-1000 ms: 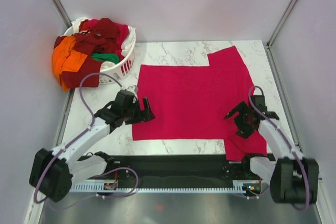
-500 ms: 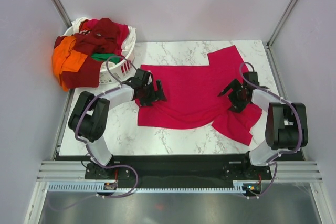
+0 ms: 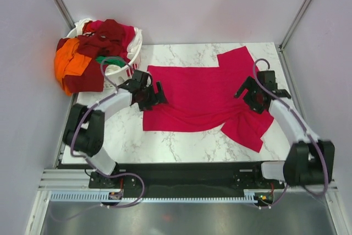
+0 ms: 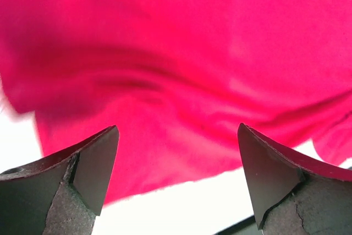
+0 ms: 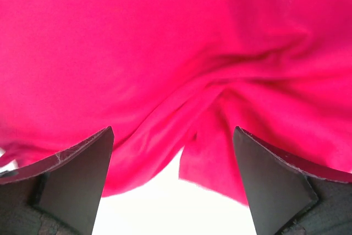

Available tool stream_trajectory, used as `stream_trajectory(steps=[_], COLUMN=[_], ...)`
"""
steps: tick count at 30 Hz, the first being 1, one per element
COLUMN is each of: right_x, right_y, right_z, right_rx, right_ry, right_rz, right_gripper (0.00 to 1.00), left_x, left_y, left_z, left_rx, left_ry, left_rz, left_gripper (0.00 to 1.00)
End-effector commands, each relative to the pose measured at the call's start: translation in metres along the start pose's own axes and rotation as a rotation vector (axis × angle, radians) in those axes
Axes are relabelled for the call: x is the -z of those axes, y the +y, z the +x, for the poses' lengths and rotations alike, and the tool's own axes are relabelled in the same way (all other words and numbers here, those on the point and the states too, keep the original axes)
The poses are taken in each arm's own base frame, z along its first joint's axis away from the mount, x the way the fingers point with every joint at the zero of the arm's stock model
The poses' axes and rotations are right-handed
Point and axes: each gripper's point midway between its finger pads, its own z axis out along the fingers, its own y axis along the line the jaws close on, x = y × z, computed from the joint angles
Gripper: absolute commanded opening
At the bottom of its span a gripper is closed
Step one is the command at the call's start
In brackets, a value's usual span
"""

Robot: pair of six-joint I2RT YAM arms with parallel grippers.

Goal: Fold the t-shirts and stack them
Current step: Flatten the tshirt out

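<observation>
A bright crimson-pink t-shirt (image 3: 201, 94) lies spread on the marble table (image 3: 181, 142), its near hem wavy and one sleeve (image 3: 250, 130) folded out at the near right. My left gripper (image 3: 151, 96) hovers open over the shirt's left edge, and in the left wrist view my left gripper (image 4: 177, 126) has cloth and bare table below it. My right gripper (image 3: 248, 96) stands open over the shirt's right side. In the right wrist view my right gripper (image 5: 173, 128) frames rumpled folds (image 5: 137, 42). Neither holds anything.
A white slotted basket (image 3: 130, 69) stands at the far left corner, piled with maroon (image 3: 104, 39), orange (image 3: 69, 61) and green (image 3: 110, 59) shirts that spill over its left side. Grey walls close in the table on three sides.
Both arms have moved farther back over the shirt's sides. The shirt's near hem has shifted back and wrinkled, and the near right sleeve now lies skewed.
</observation>
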Motion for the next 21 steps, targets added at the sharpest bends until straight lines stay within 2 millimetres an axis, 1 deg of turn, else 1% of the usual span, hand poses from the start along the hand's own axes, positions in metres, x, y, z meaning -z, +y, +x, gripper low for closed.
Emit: stream_trajectory(steps=[1,2,3,4,5,6,7,8,9,10,11,12,13,14,16,17,18,19,21], right_x=[0.056,0.064,0.078,0.080,0.084,0.086,0.089,0.089,0.090,0.085,0.083,0.082,0.074,0.071,0.065,0.064,0.064,0.063,0.064], right_y=[-0.031,-0.035,-0.037,-0.042,-0.046,-0.047,-0.051,-0.050,-0.051,-0.055,-0.056,-0.055,-0.062,-0.063,-0.072,-0.074,-0.075,-0.076,-0.072], right_z=[-0.004,-0.002,-0.003,0.003,0.009,0.014,0.021,0.028,0.033,0.044,0.051,0.060,0.074,0.080,0.092,0.094,0.095,0.096,0.100], right_rx=[0.049,0.035,0.027,0.020,0.017,0.009,0.005,0.003,-0.001,-0.001,-0.001,-0.007,-0.006,-0.003,0.021,0.028,0.034,0.039,0.041], right_ry=[-0.138,-0.153,-0.190,-0.187,-0.173,-0.166,-0.154,-0.133,-0.123,-0.091,-0.069,-0.042,0.000,0.017,0.048,0.053,0.057,0.057,0.080], right_rz=[0.115,0.124,0.109,0.115,0.117,0.109,0.107,0.093,0.081,0.077,0.068,0.041,0.048,0.044,0.062,0.066,0.069,0.069,0.046], right_gripper=[0.98,0.98,0.98,0.98,0.98,0.98,0.98,0.98,0.98,0.98,0.98,0.98,0.98,0.98,0.98,0.98,0.98,0.98,0.98], left_x=[0.053,0.059,0.075,0.080,0.078,0.082,0.089,0.084,0.082,0.080,0.073,0.070,0.064,0.057,0.051,0.048,0.044,0.043,0.037], left_y=[-0.013,-0.010,-0.013,-0.009,0.005,0.014,0.018,0.034,0.041,0.047,0.057,0.063,0.065,0.071,0.070,0.067,0.068,0.068,0.070], left_z=[-0.022,-0.017,-0.017,-0.013,0.001,0.010,0.012,0.030,0.037,0.043,0.056,0.060,0.063,0.069,0.070,0.066,0.067,0.062,0.063], left_rx=[-0.074,-0.077,-0.085,-0.081,-0.067,-0.054,-0.038,-0.022,-0.014,0.001,0.009,0.015,0.019,0.026,0.042,0.041,0.045,0.044,0.047], left_ry=[-0.147,-0.150,-0.183,-0.195,-0.176,-0.171,-0.198,-0.168,-0.160,-0.152,-0.119,-0.105,-0.094,-0.067,-0.060,-0.074,-0.066,-0.076,-0.059], left_rz=[0.020,0.013,0.025,0.010,-0.022,-0.048,-0.057,-0.091,-0.104,-0.118,-0.142,-0.154,-0.155,-0.171,-0.161,-0.148,-0.153,-0.157,-0.173], left_gripper=[0.97,0.97,0.97,0.97,0.97,0.97,0.97,0.97,0.98,0.98,0.99,0.99,0.99,0.99,0.99,0.99,0.99,0.98,0.98])
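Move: Behind the left hand, about 11 cm back and 7 cm to its left, lies the t-shirt's near left corner, some 4 cm below; the laundry basket stands roughly 17 cm ahead and 21 cm left of that hand. Nearly straight behind the right hand lies the near sleeve's cuff, about 15 cm back, 2 cm left and 9 cm below; the armpit crease is some 9 cm back and 8 cm left, the table's near edge about 26 cm straight back. Hopping back together with open fingers, both hands rise about 8 cm, then arc down towards the shirt's near edge. The left goes some 10 cm back and 6 cm left, ending low by the near left corner; the right goes about 14 cm back to the sleeve's cuff, its fingers first swinging outward, then tipping to point more steeply down. Neither closes on the cloth. ##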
